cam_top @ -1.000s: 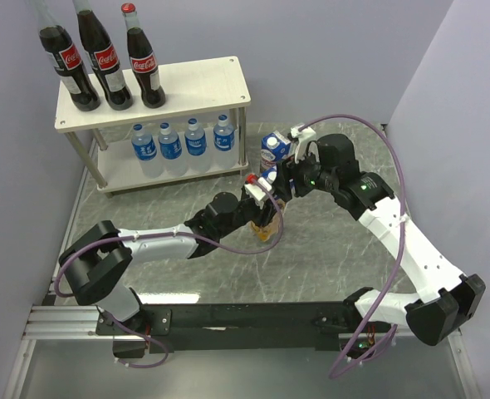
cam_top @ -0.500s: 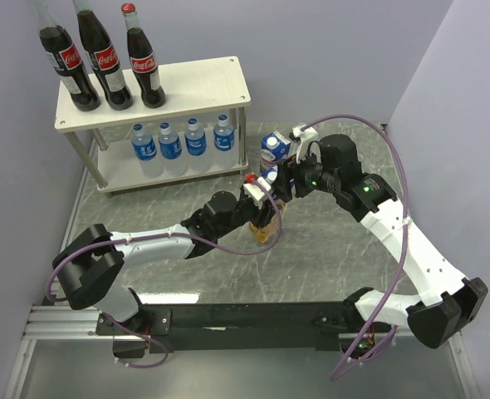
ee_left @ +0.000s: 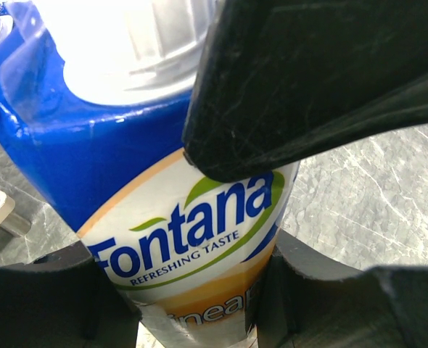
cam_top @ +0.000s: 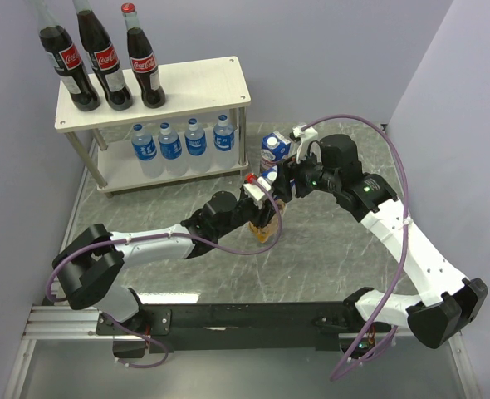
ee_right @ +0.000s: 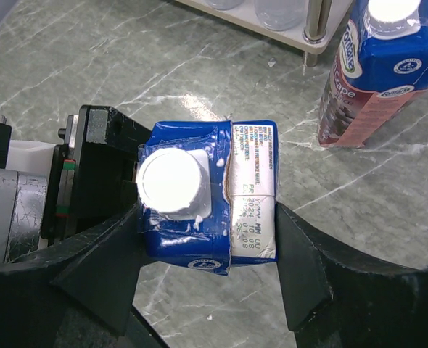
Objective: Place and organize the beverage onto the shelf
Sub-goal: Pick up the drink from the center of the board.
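A yellow pineapple juice carton [cam_top: 266,226] [ee_left: 192,225] [ee_right: 221,188] is held in the air above mid-table, between both arms. My left gripper [cam_top: 257,212] [ee_left: 188,304] is shut on its body, with one finger on each side of the label. My right gripper [cam_top: 276,187] [ee_right: 207,239] comes from above, and its fingers press the two sides of the carton's blue top by the white cap. The purple carton [cam_top: 274,150] [ee_right: 377,72] stands upright just behind. On the shelf [cam_top: 203,79], three cola bottles [cam_top: 104,58] stand on the top board. Several water bottles [cam_top: 183,141] line the lower board.
The right half of the shelf's top board is bare. A silver shelf leg [ee_right: 314,18] stands close to the purple carton. Grey walls close in the table at the back, left and right. A black rail [cam_top: 245,316] runs along the near edge.
The left arm's elbow shifted slightly early on. The yellow carton and both grippers stay in the same place.
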Robot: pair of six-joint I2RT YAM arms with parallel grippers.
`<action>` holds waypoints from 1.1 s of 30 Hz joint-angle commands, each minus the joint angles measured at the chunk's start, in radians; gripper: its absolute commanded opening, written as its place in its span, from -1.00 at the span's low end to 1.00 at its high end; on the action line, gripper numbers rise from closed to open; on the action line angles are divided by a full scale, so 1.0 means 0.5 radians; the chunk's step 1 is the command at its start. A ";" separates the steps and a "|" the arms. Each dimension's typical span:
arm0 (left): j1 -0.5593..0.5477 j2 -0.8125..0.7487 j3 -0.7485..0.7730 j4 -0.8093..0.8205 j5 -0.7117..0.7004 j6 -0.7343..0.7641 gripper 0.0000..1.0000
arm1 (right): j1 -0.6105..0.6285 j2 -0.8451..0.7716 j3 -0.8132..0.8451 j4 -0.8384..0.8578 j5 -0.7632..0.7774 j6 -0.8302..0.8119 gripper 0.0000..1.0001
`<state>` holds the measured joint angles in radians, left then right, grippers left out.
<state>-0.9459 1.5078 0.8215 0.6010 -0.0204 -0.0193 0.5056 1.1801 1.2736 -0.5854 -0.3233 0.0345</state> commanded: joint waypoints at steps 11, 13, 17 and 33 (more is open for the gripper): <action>0.002 -0.076 0.136 0.053 0.090 -0.056 -0.80 | -0.005 -0.154 0.232 0.450 -0.225 0.026 0.03; -0.001 -0.079 0.143 0.053 0.102 -0.072 -0.74 | -0.005 -0.142 0.251 0.444 -0.231 0.026 -0.19; 0.002 -0.083 0.161 0.047 0.151 -0.121 -0.60 | -0.005 -0.127 0.272 0.438 -0.240 0.032 -0.45; -0.001 -0.116 0.140 0.022 0.351 -0.204 0.99 | -0.060 -0.090 0.239 0.441 -0.271 0.017 -0.99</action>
<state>-0.9421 1.5002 0.8593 0.5594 0.0937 -0.1104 0.4835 1.1820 1.2976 -0.6182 -0.3706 0.0235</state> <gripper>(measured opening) 0.990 0.702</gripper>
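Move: The pineapple carton is already clamped by both hands: its middle lies at the left hand's finger point, perhaps 1 cm above, and about 7 cm straight below the right hand, whose fingers hold its top end. From the left hand, the grape carton stands some 15 cm ahead and 2 cm to the right, about 10 cm lower; the nearest water bottle on the lower shelf is roughly 22 cm ahead, 13 cm to the left and 10 cm lower. The pineapple carton is first raised barely 1 cm by both hands together, then the left fingers spring from half open to fully wide and let go, while that hand backs off about 2 cm towards the base and to the right, still rising slightly and turning clockwise some 5 degrees. The right fingers keep their pinch on the carton's top end, sinking slightly after the release. ##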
